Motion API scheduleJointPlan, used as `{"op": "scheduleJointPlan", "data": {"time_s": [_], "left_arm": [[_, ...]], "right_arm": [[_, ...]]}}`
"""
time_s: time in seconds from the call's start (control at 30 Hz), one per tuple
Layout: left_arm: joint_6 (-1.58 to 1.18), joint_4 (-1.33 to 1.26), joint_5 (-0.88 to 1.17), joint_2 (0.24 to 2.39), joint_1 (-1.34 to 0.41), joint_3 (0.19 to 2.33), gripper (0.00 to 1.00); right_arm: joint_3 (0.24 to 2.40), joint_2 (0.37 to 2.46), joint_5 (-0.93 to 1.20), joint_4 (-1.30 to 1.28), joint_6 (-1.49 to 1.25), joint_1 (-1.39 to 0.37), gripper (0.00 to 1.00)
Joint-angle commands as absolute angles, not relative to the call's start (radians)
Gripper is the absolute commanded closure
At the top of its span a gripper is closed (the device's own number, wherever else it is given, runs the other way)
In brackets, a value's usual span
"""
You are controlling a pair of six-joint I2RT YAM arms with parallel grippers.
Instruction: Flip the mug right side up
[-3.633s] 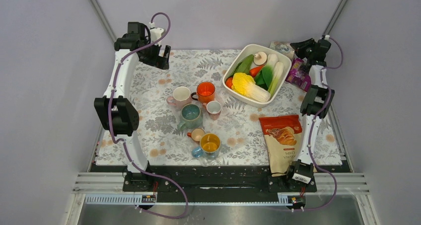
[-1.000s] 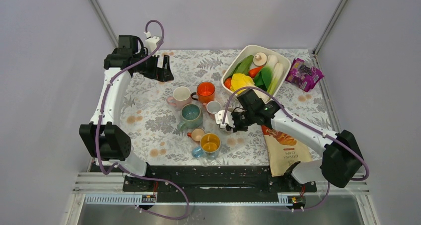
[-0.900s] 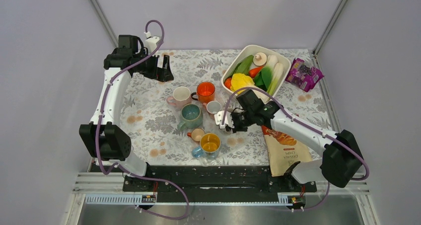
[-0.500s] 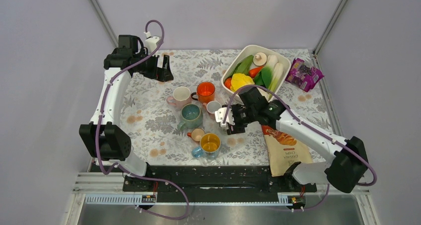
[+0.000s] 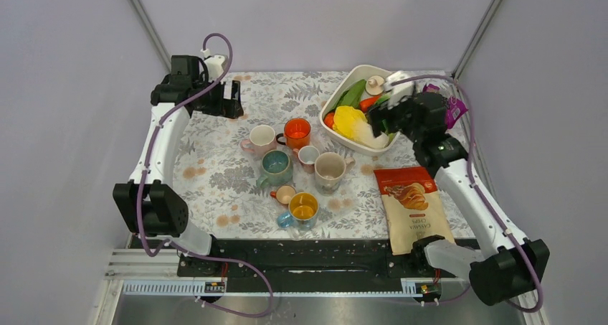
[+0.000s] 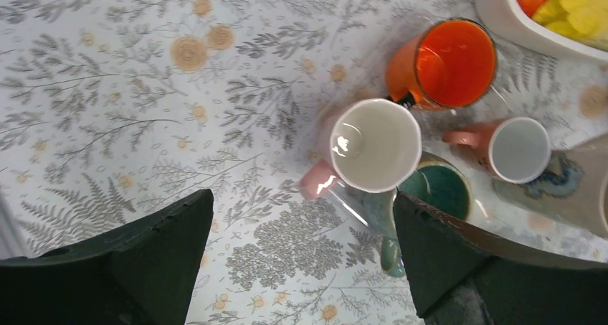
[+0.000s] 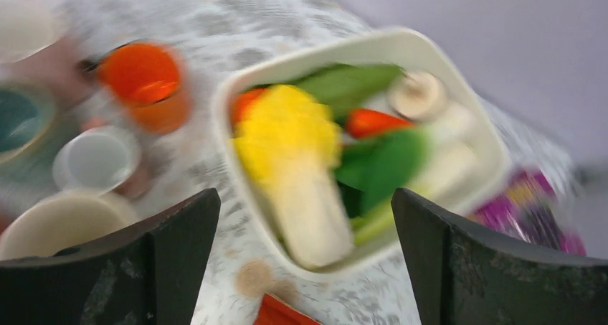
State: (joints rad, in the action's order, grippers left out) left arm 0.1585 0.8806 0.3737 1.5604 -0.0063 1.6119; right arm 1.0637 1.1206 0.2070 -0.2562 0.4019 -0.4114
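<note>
The beige mug [image 5: 330,171] stands upright on the floral cloth with its mouth up and its handle to the right, beside the small pink mug [image 5: 308,156]. It shows blurred at the lower left of the right wrist view [image 7: 61,228] and at the right edge of the left wrist view [image 6: 577,189]. My right gripper [image 5: 381,117] hangs open and empty above the near end of the vegetable bowl [image 5: 343,133], well clear of the mug; its jaws [image 7: 305,267] stand wide. My left gripper [image 5: 231,99] hovers open at the back left, with nothing between its fingers [image 6: 301,260].
Several other mugs cluster mid-table: white-pink [image 5: 260,138], orange [image 5: 296,132], teal [image 5: 275,166], a small one [image 5: 285,194] and a blue-yellow one [image 5: 302,209]. A chips bag [image 5: 412,206] lies at the front right. A purple packet [image 5: 453,110] sits behind the right arm.
My right gripper opened, let go of the beige mug and pulled up and back to the right over the bowl. The mug now stands free and upright. The left arm barely moved.
</note>
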Motion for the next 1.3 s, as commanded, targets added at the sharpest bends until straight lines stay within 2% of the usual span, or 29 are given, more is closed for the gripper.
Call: {"op": "scheduleJointPlan", "data": {"time_s": [0.0,0.07,0.17,0.33,0.43,0.57,0.7,0.8,1.1,1.27], "left_arm": [[0.067,0.766,0.176,1.470,0.000,1.578,0.01],[0.037,0.712,0.108,1.422,0.000,1.513,0.01],[0.011,0.609,0.009,1.352,0.000,1.377,0.01],[0.029,0.543,-0.105,1.269,0.018,1.208,0.01],[0.062,0.511,-0.048,1.208,0.080,1.129,0.01],[-0.074,0.385,0.154,1.158,0.200,0.983,0.01],[-0.164,0.232,0.184,1.142,0.221,0.840,0.01],[-0.206,0.226,0.184,1.137,0.224,0.798,0.01],[-0.212,0.230,-0.139,1.141,0.224,0.748,0.01],[-0.199,0.220,-0.123,1.131,0.224,0.730,0.01]], "right_arm": [[0.996,1.115,-0.180,-0.115,-0.019,-0.190,0.01],[0.928,1.105,-0.286,-0.104,-0.080,-0.106,0.01],[0.818,1.073,-0.280,-0.092,-0.171,0.048,0.01],[0.613,0.979,-0.446,0.076,-0.156,0.064,0.01],[0.519,0.916,-0.435,0.159,-0.137,0.064,0.01],[0.407,0.825,-0.383,0.221,-0.142,0.064,0.01],[0.290,0.752,-0.386,0.317,-0.156,0.064,0.01],[0.271,0.752,-0.404,0.328,-0.167,0.064,0.01],[0.291,0.801,-0.422,0.332,-0.163,0.064,0.01],[0.292,0.803,-0.425,0.332,-0.162,0.064,0.00]]}}
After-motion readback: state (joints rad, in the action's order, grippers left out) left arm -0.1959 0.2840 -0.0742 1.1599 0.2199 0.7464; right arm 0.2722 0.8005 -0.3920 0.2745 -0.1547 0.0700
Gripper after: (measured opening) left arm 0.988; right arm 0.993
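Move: The beige mug just stood upright lies some 14 cm left of the right hand, about 10 cm back and 20 cm below it. The vegetable box is about 14 cm straight ahead of that hand and 23 cm lower, and the chips bag is 18 cm back and 13 cm to the right, 25 cm lower. From the left hand the beige mug is roughly 31 cm to the right, 14 cm back and 17 cm down. The empty right hand swings away from the beige mug and the vegetable box, about 25 cm to the right while sinking some 15 cm and, after a short forward arc, easing back, turning clockwise some 70 degrees to stop above the far end of the chips bag. The left hand, also empty, draws away from the mugs to the left, down and back to hang over bare cloth by the left edge, turning counter-clockwise about 45 degrees; both grippers stay wide open and neither touches anything. ##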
